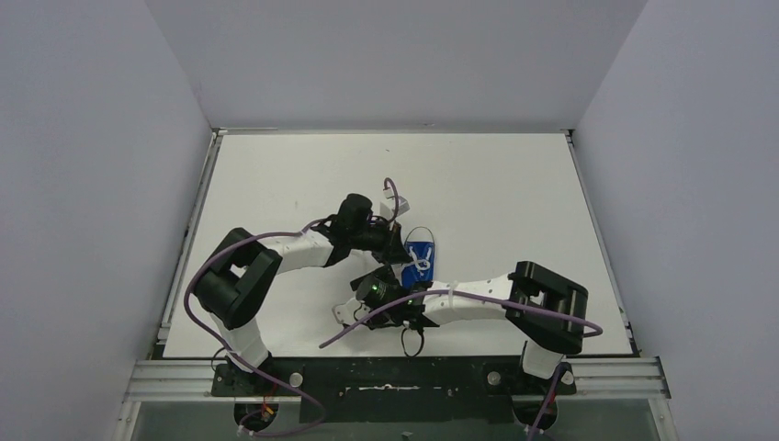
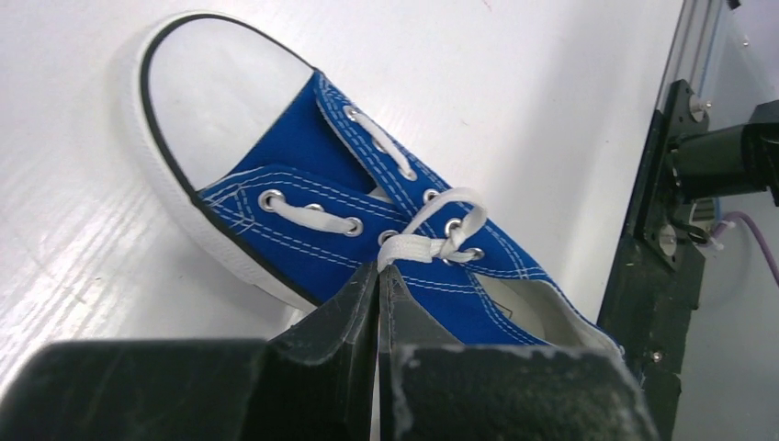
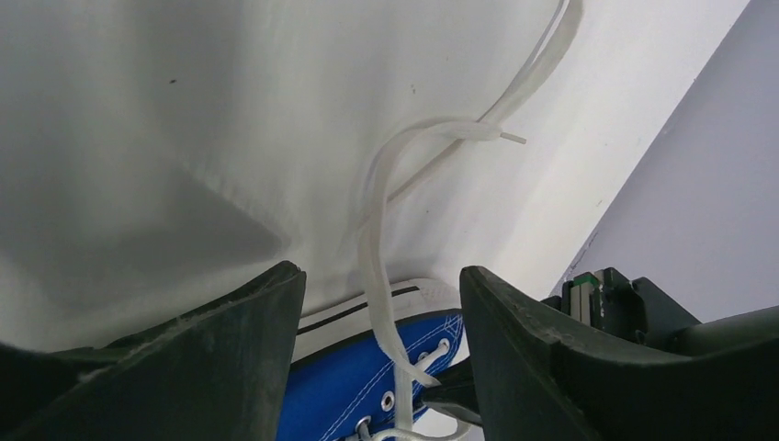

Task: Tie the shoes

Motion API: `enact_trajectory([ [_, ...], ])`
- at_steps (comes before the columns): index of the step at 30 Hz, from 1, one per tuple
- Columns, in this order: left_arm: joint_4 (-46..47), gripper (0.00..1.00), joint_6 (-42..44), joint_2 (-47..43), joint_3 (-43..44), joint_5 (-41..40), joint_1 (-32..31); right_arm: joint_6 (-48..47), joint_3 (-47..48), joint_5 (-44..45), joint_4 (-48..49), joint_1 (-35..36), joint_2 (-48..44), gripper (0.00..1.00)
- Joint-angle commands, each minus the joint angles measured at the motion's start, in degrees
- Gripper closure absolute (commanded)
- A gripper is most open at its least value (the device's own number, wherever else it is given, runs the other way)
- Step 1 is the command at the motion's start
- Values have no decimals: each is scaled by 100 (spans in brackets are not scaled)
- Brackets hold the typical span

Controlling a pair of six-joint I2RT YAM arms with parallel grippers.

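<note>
The blue sneaker [image 1: 421,255] with white toe cap lies mid-table to the right of both my grippers. In the left wrist view the shoe [image 2: 294,156] lies on its sole with its toe toward the upper left. My left gripper [image 2: 379,268] is shut on a white lace [image 2: 415,246] just beside the crossed laces at the top eyelets. My left gripper [image 1: 402,250] sits at the shoe's left side. My right gripper [image 1: 407,277] is just left of the shoe. In the right wrist view it [image 3: 381,308] is open, and the other lace [image 3: 371,239] runs loose between its fingers, from the shoe [image 3: 354,390] out onto the table.
The white table [image 1: 514,184] is walled by grey panels on three sides. The black base rail [image 2: 657,248] stands well behind the shoe's heel. Purple cables [image 1: 478,299] hang along both arms. Part of the left arm [image 3: 606,294] shows beside my right finger.
</note>
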Motion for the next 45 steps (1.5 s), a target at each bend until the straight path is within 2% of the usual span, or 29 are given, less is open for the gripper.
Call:
enact_trajectory([
  [1,147,100,-117,-155,83,510,-167,-300,269,78,657,-200,323,40],
  [7,286,100,-191,-164,-17,572,-99,146,325,-250,500,-283,102,94],
  [8,299,100,-203,-174,-27,572,-82,313,391,-382,396,-307,16,100],
  [12,289,100,-237,-206,-33,648,18,1308,786,-1759,-746,-515,-594,100],
  [15,279,100,-256,-199,-9,736,77,2266,743,-2773,-933,-705,-1187,100],
  [19,363,100,-352,-172,2,813,97,3512,671,-3684,-1068,-906,-1598,100],
  [22,423,100,-418,-140,-2,843,110,5269,450,-4323,-761,-1253,-1927,100],
  [25,425,100,-446,-146,-15,849,137,7113,89,-3991,-528,-1435,-2467,100],
  [28,375,100,-450,-133,13,880,163,8543,-223,-3103,-970,-1558,-3175,100],
  [30,350,100,-475,-105,27,920,182,9724,-170,-2034,-2009,-1712,-3592,100],
  [32,347,100,-492,-83,24,941,193,10481,96,-1672,-3393,-2158,-3739,100],
  [34,360,100,-521,-74,-15,908,207,10935,230,-1604,-4337,-2604,-3836,100],
  [36,408,100,-604,-88,-68,860,220,11196,195,-1736,-4772,-2982,-3807,100],
  [41,449,100,-676,-143,-211,821,228,11760,52,-1730,-5768,-3732,-2884,100],
  [43,449,100,-669,-152,-293,837,281,11744,-6,-1690,-5446,-3777,-2565,100],
  [45,611,100,-775,-129,-366,967,347,11067,-109,-1880,-4385,-3773,-2426,100],
])
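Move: Just below the right hand, about 2 cm down and between its open fingers, the loose lace trails off to the left of the shoe. The left gripper's tips, shut on lace, are some 5 cm to the right of that hand and 2 cm ahead. The shoe's middle lies 9 cm right and 2 cm back, its lace knot 9 cm right and 2 cm ahead. From the left hand the loose lace is roughly 4 cm left, 2 cm back and 3 cm below. Dipping about 1 cm down and forward, the right hand shuts its fingers at the loose lace, then rises steeply and back some 12 cm. From there it sweeps about 18 cm right over the shoe, turning clockwise well over 90 degrees, and sinks on the far side, fingers still shut. The left hand keeps its pinch on the lace beside the knot, easing slightly back. ##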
